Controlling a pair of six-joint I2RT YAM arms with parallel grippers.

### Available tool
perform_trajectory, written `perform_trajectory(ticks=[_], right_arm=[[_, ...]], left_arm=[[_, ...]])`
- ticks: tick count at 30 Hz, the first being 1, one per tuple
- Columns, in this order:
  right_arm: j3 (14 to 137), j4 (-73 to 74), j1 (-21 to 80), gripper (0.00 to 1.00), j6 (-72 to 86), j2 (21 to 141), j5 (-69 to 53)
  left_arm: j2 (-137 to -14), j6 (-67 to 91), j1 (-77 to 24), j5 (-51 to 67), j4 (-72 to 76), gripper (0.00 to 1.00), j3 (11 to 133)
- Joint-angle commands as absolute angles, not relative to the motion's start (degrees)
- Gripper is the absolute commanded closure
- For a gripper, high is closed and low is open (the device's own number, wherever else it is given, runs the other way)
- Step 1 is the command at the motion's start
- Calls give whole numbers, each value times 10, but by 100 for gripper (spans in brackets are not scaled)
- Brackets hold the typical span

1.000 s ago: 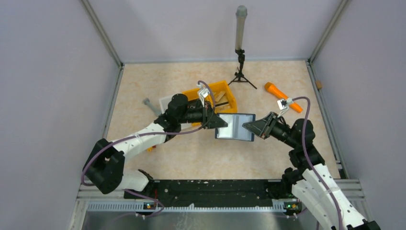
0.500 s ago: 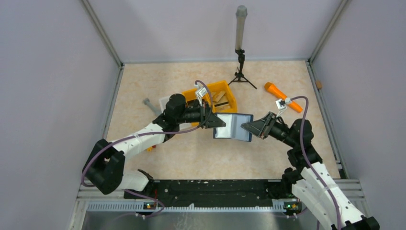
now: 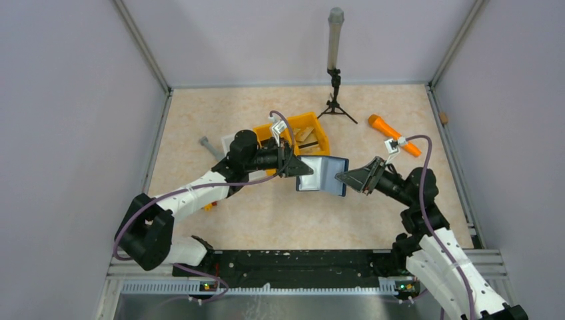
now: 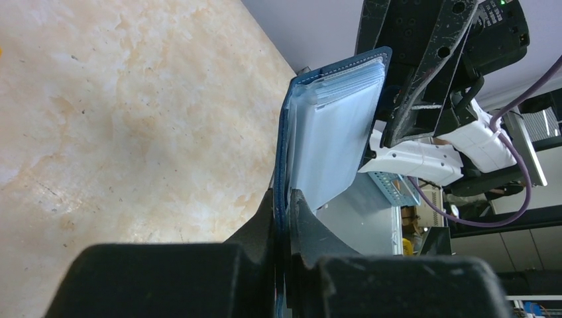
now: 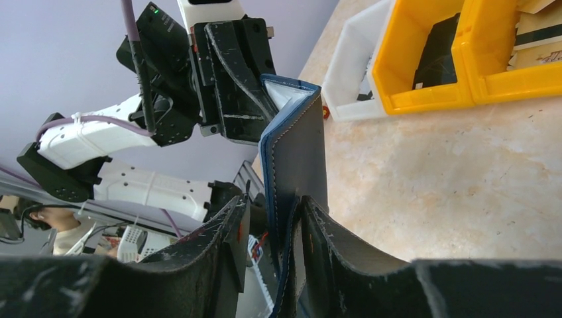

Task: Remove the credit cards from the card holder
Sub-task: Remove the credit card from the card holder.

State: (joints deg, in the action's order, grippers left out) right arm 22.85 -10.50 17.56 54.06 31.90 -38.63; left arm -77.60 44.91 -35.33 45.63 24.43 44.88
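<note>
The navy card holder (image 3: 323, 175) hangs in the air over the table's middle, half folded, its pale grey-blue pockets (image 4: 331, 126) facing the left wrist camera. My left gripper (image 3: 305, 169) is shut on its left edge, the navy cover pinched between the fingertips (image 4: 283, 199). My right gripper (image 3: 341, 177) is at the opposite edge and stands open. The holder's navy flap (image 5: 295, 159) rests against one finger, with a gap to the other (image 5: 274, 202). The credit cards are hidden; only stacked pocket edges show.
A yellow two-compartment bin (image 3: 313, 130) with a white box (image 3: 230, 140) beside it sits just behind the left gripper. An orange tool (image 3: 393, 133) lies at the back right, and a small black tripod with a grey pole (image 3: 335, 100) stands at the back.
The right gripper's jaws have widened off the holder's right edge. The holder has shifted slightly left and looks narrower, folded in more. The left grip is unchanged.
</note>
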Motion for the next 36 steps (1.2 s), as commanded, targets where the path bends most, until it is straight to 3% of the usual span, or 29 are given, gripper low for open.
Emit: perform_trajectory(ticks=[1, 5, 10, 15, 20, 36], right_arm=[[230, -112, 173, 65, 532, 307, -386], [228, -125, 173, 65, 537, 307, -392], [229, -123, 173, 75, 535, 308, -393], [226, -131, 173, 93, 538, 310, -392], [223, -161, 173, 100, 553, 314, -401], [262, -64, 173, 100, 484, 329, -368]], left_arm=[[-758, 458, -350, 458, 283, 100, 457], [-760, 456, -351, 455, 278, 100, 458], [-763, 459, -351, 457, 281, 100, 458], [-770, 458, -350, 460, 281, 100, 458], [-786, 461, -355, 459, 288, 100, 459], [-843, 469, -419, 444, 308, 98, 505]])
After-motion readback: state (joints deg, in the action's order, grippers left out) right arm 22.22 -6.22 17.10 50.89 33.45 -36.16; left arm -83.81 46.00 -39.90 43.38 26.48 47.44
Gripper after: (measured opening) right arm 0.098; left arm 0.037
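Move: The right side of the card holder already lies between my parted right fingers; the holder's middle is about 5 cm to the left of that hand, level in reach and height. The yellow bin is some 22 cm ahead, 15 cm to the left and 20 cm below, the orange microphone about 27 cm ahead, 25 cm to the right and 23 cm lower. My left hand pinches the other side, the holder's middle some 3 cm to its right and 1 cm back. I shut my right fingers, about a third open, onto the right side of the card holder, holding that hand almost in place until they grip. Then I lower it about 2.5 cm, easing 1 cm forward, while my left hand keeps its pinch and carries its side some 3 cm right towards my right hand and 1.5 cm down. ##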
